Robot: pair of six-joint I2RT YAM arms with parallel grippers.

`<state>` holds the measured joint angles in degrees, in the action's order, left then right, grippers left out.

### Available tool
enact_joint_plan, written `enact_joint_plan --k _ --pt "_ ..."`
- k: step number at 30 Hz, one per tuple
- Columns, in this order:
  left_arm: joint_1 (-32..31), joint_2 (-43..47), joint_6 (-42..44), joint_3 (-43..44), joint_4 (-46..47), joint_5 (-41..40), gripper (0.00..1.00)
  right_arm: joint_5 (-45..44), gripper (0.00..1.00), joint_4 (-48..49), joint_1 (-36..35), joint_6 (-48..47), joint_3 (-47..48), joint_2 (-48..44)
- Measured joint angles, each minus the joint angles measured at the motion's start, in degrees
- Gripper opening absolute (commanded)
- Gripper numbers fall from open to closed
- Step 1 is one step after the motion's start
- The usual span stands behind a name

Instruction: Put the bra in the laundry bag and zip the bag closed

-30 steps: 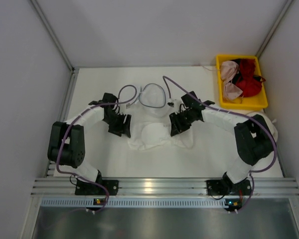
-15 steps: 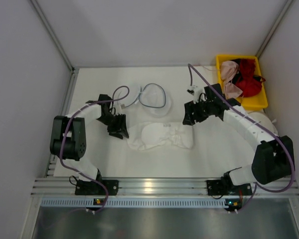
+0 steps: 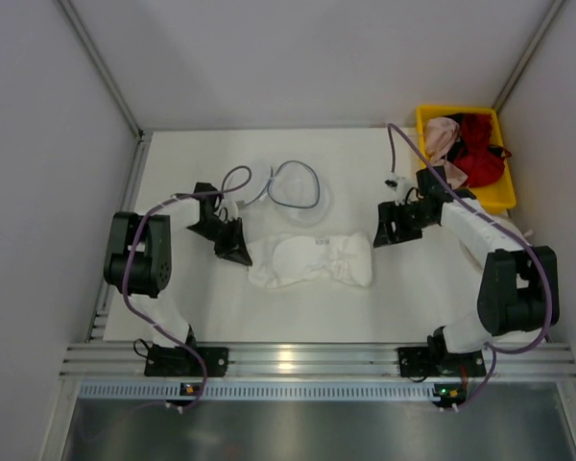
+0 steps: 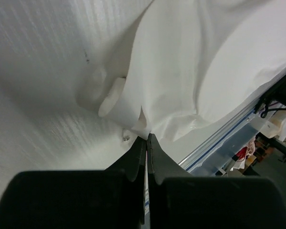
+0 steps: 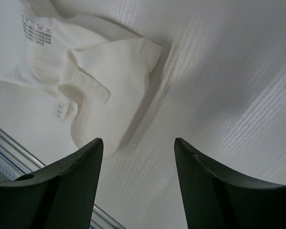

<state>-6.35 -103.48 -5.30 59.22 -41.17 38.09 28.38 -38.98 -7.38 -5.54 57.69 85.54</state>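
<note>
The white bra (image 3: 312, 259) lies stretched out but rumpled in the middle of the table. Behind it sits the round mesh laundry bag (image 3: 298, 187) with its dark wire rim. My left gripper (image 3: 238, 252) is low at the bra's left end. In the left wrist view its jaws (image 4: 147, 137) are shut, with the edge of the bra (image 4: 190, 71) pinched at their tips. My right gripper (image 3: 384, 227) hovers just right of the bra's right end, open and empty. In the right wrist view it (image 5: 138, 139) is over bare table, with the bra's strap end (image 5: 100, 76) ahead to the left.
A yellow bin (image 3: 466, 204) with a pink garment (image 3: 444, 154) and a red garment (image 3: 480, 158) stands at the back right, close behind the right arm. Grey walls close in the table on the left, right and back. An aluminium rail (image 3: 307, 360) runs along the near edge.
The right arm has swung right, off the bra, and its jaws have opened. The left gripper has dropped to the bra's left edge and shut. The bra now lies stretched out.
</note>
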Motion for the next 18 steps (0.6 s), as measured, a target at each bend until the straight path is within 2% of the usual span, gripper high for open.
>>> enact_joint_plan --k 8,13,18 --pt "-1.62 5.81 -0.11 3.26 0.07 6.6 0.0 2.23 0.63 -0.04 0.07 -0.44 -0.28 3.58" --pt "-8.72 5.6 -0.37 10.54 0.44 8.94 0.0 3.93 0.62 -0.04 0.24 -0.42 -0.26 6.16" --pt "-16.87 -0.28 -1.42 17.2 3.06 9.25 0.0 5.66 0.59 0.07 0.5 -0.17 -0.28 7.54"
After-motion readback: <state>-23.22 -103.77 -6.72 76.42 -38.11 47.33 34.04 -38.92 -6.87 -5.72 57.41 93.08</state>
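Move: The left fingers are already shut on the bra's left end; its right end, where this end is headed, lies about 29 cm to their right and level ahead. The laundry bag is 17 cm ahead and 12 cm right of them. From the open right hand, the bra's right end is about 4 cm left, 3 cm back and 5 cm below; the laundry bag is 13 cm ahead and 21 cm left, the yellow basket some 22 cm ahead and 20 cm right. Up first, then sweeping right, the left hand keeps its pinch on the bra's left end and carries it about 13 cm across towards the right end, some 9 cm higher, its fingers swinging flatter to the right and turning clockwise. The right hand, jaws still open, sinks about 3 cm towards the bra's right end, tipping slightly. ##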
